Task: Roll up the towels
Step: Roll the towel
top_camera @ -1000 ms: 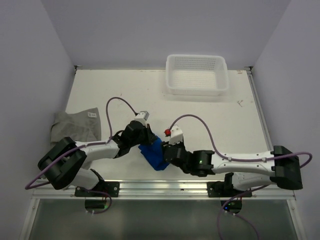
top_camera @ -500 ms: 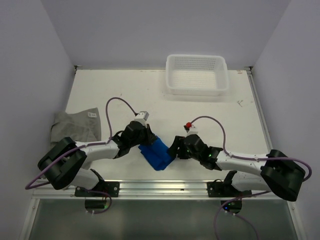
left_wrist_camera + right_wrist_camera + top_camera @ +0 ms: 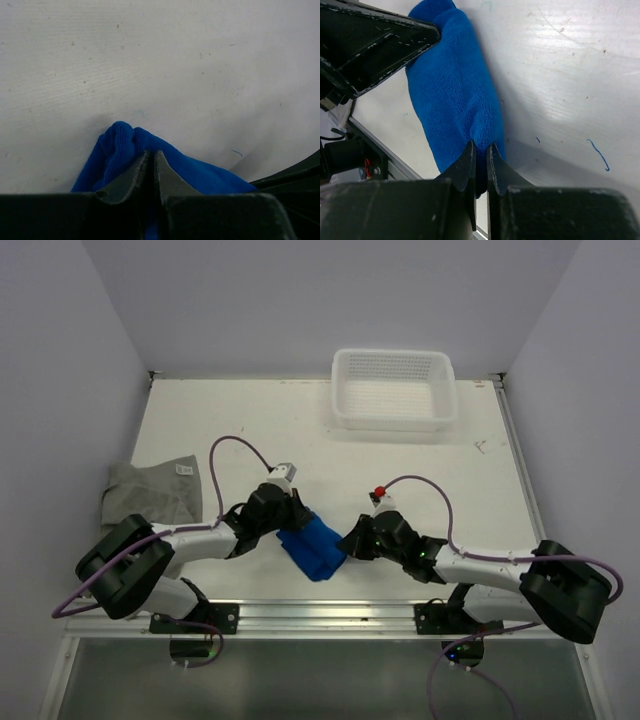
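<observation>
The blue towel (image 3: 316, 547) lies as a thick roll near the table's front edge, between both arms. My left gripper (image 3: 291, 524) is shut on the roll's upper left end; its fingers pinch blue cloth (image 3: 120, 150) in the left wrist view. At the roll's right end my right gripper (image 3: 347, 543) is shut too, with a fold of blue towel (image 3: 455, 95) caught between its fingertips. The grey towel (image 3: 150, 496) lies crumpled at the table's left edge, its white tag up, away from both grippers.
A white perforated basket (image 3: 392, 390) stands at the back of the table, right of centre. The metal rail of the front edge (image 3: 320, 613) runs just below the blue roll. Purple cables loop above both arms.
My right arm came down and turned at the roll's right end, and its gripper closed on the towel's end. The left gripper kept its grip and barely moved.
</observation>
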Controlling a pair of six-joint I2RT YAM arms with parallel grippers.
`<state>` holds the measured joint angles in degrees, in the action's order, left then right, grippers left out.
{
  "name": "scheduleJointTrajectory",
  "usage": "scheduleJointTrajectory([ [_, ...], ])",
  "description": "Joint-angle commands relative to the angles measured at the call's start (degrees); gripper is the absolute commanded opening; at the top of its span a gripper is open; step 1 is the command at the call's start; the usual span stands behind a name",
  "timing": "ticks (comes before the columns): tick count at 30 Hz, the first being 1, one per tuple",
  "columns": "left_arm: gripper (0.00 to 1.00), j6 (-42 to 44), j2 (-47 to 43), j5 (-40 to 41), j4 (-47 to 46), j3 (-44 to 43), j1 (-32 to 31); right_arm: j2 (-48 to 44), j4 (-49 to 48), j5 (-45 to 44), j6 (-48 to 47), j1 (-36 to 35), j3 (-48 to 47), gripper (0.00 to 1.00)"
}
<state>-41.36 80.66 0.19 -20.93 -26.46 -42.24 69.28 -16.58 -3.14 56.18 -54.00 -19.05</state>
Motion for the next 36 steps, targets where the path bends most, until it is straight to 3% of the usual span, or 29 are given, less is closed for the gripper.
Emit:
scheduleJointTrajectory([
  [1,0.13,2.86,0.03,2.63,6.95,0.09,2.33,-3.97,7.08,-3.79,-4.93,-0.06,-1.69,0.0],
  [12,0.13,5.94,-3.14,0.34,13.19,-7.46,11.56,-10.3,16.4,-12.14,-14.78,-1.98,-4.76,0.0],
  [21,0.14,5.33,-9.2,-2.91,16.36,-10.54,11.83,-6.97,20.71,-32.7,-19.62,-17.18,-9.07,0.0],
  [27,0.14,1.99,-12.71,-10.73,13.9,-8.53,11.57,-0.3,22.19,-46.85,-20.5,-26.06,-12.49,0.0],
  [32,0.14,1.02,-13.95,-12.75,14.6,-8.79,8.41,5.95,25.54,-60.73,-17.25,-34.41,-16.18,0.0],
  [36,0.14,-0.47,-16.93,-11.35,15.21,-7.47,4.72,11.92,30.45,-64.8,-14.44,-38.02,-20.05,0.0],
])
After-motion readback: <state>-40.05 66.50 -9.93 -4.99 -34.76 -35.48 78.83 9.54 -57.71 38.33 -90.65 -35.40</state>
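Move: The part-rolled blue towel has its right end already in the right fingers; its middle lies about 8 cm to that hand's left, level with it front to back and a little lower. From the left fingertips, which touch its left end, the middle is some 6 cm back, 3 cm right and 2 cm down. The white basket stands roughly 38 cm ahead of the right hand and 12 cm to its right; the grey towel is about 37 cm left of the left hand and 3 cm back. The blue towel's right end stays pinched as the right hand draws it about 3 cm right, then back towards the base and left again, lifting slightly while the hand rolls some 50 degrees, left side dropping, and its fingers swing to point more forward. The left hand slips forward-left off the towel's other end, then rises about 9 cm and comes back over its starting spot, fingers nearly shut. ##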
